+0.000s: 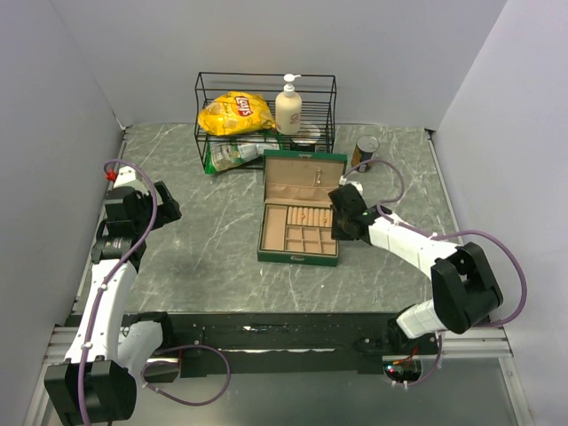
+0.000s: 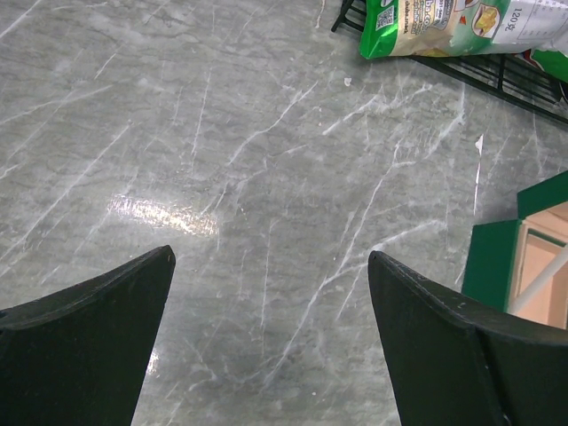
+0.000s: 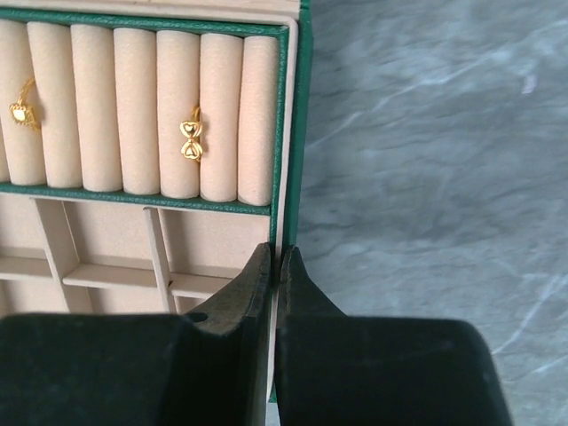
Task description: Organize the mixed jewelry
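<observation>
The green jewelry box (image 1: 299, 257) lies open mid-table with tan compartments. In the right wrist view a small gold bow-shaped ring (image 3: 190, 142) sits between the tan ring rolls. Another gold piece (image 3: 19, 111) sits in the rolls at the far left. My right gripper (image 3: 276, 250) is shut, fingertips together right over the box's right wall (image 3: 302, 133), with nothing seen between them. From above, the right gripper (image 1: 338, 227) is at the box's right edge. My left gripper (image 2: 271, 253) stands wide open over bare table, left of the box, holding nothing; the top view shows this left gripper (image 1: 169, 209) too.
A black wire rack (image 1: 264, 111) stands at the back with a yellow chip bag (image 1: 234, 114), a soap pump bottle (image 1: 288, 106) and a green packet (image 1: 232, 155). A can (image 1: 365, 151) stands right of the rack. Grey walls close in on both sides.
</observation>
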You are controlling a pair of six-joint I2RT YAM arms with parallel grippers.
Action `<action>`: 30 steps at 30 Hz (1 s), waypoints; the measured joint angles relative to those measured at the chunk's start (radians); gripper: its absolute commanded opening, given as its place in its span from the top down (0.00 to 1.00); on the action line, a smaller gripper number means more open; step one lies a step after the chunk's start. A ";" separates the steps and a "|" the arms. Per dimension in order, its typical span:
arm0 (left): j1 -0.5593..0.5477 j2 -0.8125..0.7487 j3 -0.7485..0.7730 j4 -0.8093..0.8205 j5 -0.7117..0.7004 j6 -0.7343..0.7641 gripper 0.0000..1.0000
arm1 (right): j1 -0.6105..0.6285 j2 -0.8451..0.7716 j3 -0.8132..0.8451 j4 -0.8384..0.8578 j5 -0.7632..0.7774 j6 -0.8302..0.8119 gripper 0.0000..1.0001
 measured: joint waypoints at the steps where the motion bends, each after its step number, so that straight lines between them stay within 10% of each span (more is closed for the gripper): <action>1: 0.000 0.000 0.000 0.000 0.000 0.000 0.04 | 0.013 0.000 0.000 0.000 0.004 0.005 1.00; 14: 0.000 0.000 0.000 0.000 0.000 0.000 0.04 | 0.191 0.034 0.023 0.009 0.084 0.039 0.98; 30: 0.000 0.000 0.000 0.000 0.006 0.000 0.04 | 0.205 0.020 0.043 -0.067 0.108 0.001 0.25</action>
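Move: Pinched in the right hand is the jewelry box's right wall; the box's middle lies about 10 cm to the left, level fore-and-aft and some 3 cm lower. On the ring rolls, the heart ring sits about 4 cm ahead and 3 cm left, the square ring 4 cm ahead and 8 cm left. The can stands roughly 19 cm ahead and 7 cm right. From the left hand the box is about 38 cm right, 1 cm back and 16 cm below. Keeping its pinch on the box's right wall, the right hand drags the box about 5 cm left and 2 cm back at table level, turning some 7 degrees counter-clockwise. Then it stops and opens its fingers to about two thirds, letting go of the wall while easing back and right by about 1 cm each; the open fingers still straddle the wall. ##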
